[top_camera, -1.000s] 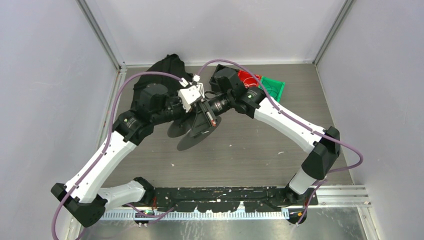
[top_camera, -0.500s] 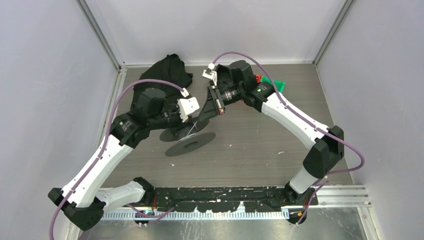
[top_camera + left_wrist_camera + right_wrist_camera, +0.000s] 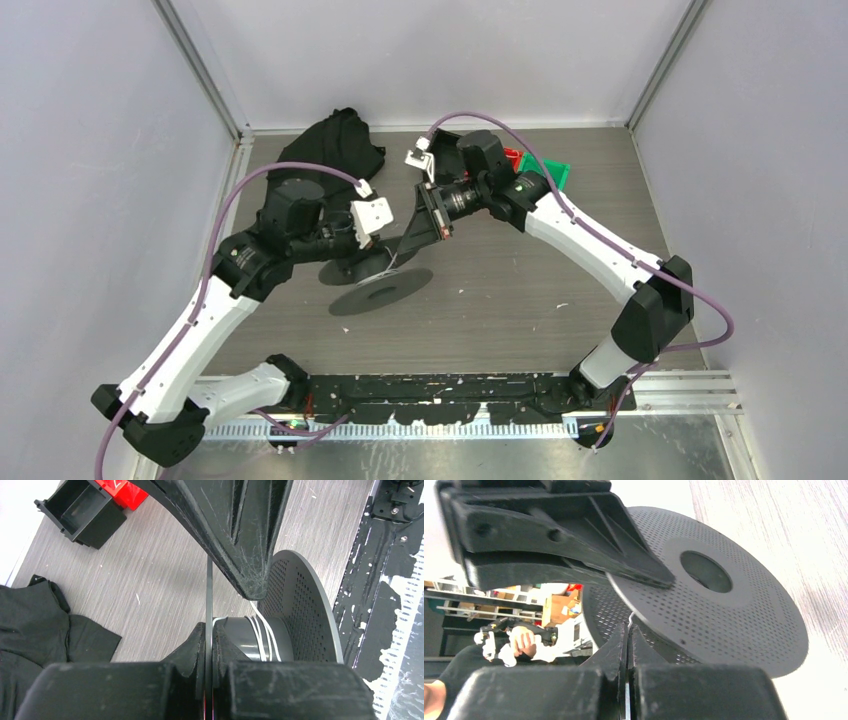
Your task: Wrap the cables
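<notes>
A black spool (image 3: 382, 293) with two perforated flanges sits tilted at mid-table. My left gripper (image 3: 208, 628) is shut on the thin edge of the far flange. White cable (image 3: 263, 636) is wound in a few turns round the hub, in front of the far flange (image 3: 302, 605). My right gripper (image 3: 628, 629) is shut on the white cable (image 3: 630, 618), which leaves its tips toward the gap between the flanges (image 3: 724, 615). From above, the right gripper (image 3: 403, 252) reaches down to the spool from behind, and the left gripper (image 3: 355, 262) comes from the left.
A black cloth (image 3: 332, 140) lies at the back left. A red bin (image 3: 511, 156) and a green bin (image 3: 551, 172) stand at the back right behind the right arm. A black bin (image 3: 80, 511) shows in the left wrist view.
The right arm moved a little toward the back. The left arm moved a little toward the front with the spool. Both grips held.
</notes>
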You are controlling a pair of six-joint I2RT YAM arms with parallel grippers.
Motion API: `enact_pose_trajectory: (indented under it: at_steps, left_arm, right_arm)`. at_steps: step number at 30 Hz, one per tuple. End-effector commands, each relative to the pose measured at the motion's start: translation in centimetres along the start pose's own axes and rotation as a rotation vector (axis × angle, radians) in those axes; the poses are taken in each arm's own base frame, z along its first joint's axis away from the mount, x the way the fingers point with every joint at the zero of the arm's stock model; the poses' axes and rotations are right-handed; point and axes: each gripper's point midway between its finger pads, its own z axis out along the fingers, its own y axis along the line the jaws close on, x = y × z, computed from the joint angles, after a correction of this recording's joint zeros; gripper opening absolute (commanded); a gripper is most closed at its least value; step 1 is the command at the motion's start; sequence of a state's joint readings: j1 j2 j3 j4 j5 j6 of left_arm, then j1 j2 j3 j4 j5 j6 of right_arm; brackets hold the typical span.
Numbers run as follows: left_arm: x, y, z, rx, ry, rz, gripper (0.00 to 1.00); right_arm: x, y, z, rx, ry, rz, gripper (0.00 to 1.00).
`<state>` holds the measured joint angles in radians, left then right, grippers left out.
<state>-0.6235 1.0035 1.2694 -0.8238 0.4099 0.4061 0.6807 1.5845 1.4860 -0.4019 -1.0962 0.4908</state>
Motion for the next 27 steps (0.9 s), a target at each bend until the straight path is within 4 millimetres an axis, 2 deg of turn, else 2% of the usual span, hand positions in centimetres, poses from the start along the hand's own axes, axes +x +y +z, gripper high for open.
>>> enact_pose_trajectory:
  at_steps: [1,4,8,11,15,21,27]
  left_arm:
    - [-3.5,-0.6,-1.9,0.010,-0.143,0.057,0.00]
    - [-4.2,-0.8,-2.3,0.018,-0.166,0.057,0.00]
    - [-4.9,-0.4,-2.5,-0.011,-0.186,0.046,0.00]
    - [-5.6,0.0,-2.7,-0.033,-0.217,0.043,0.00]
    - [-6.2,0.1,-2.8,-0.036,-0.236,0.044,0.00]
    - [-6.2,0.2,-2.8,-0.037,-0.235,0.043,0.00]
    - [-6.2,0.4,-3.3,-0.058,-0.234,0.056,0.00]
  right_arm:
    - [1.5,-0.6,-0.5,0.042,0.024,-0.051,0.01]
    - [2.4,-1.6,-0.6,0.078,0.045,-0.060,0.04]
    - [3.2,-2.6,-0.8,0.118,0.055,-0.072,0.18]
    - [3.4,-3.0,-0.7,0.125,0.055,-0.065,0.22]
    - [3.3,-3.2,-0.5,0.117,0.047,-0.054,0.23]
    - [2.8,-3.3,-0.4,0.126,0.029,-0.059,0.30]
    - [2.2,-4.9,-2.0,0.226,-0.001,-0.046,0.38]
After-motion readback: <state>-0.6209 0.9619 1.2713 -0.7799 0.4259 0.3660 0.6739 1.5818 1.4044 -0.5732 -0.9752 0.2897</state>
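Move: The right hand, shut on the cable's free end, has the spool core below it, about 8 cm down, 4 cm to its left and 3 cm back; the near flange's middle is some 7 cm back, 3 cm left and equally low. The black box stands roughly 30 cm ahead and 7 cm to the right, some 28 cm lower. The left hand grips the far flange, the core about 4 cm back, 2 cm right and 6 cm below it. The right hand sinks about 6 cm into the gap between the spool's flanges, drifting a little to its left-hand side's opposite, the right, and tilting some 10 degrees, its fingers opening on the way down and letting go of the cable end. Meanwhile the left hand keeps its shut grip on the far flange and lifts the spool about 2 cm, so the core comes up to meet the descending fingers, which go on opening after the drop has slowed. ##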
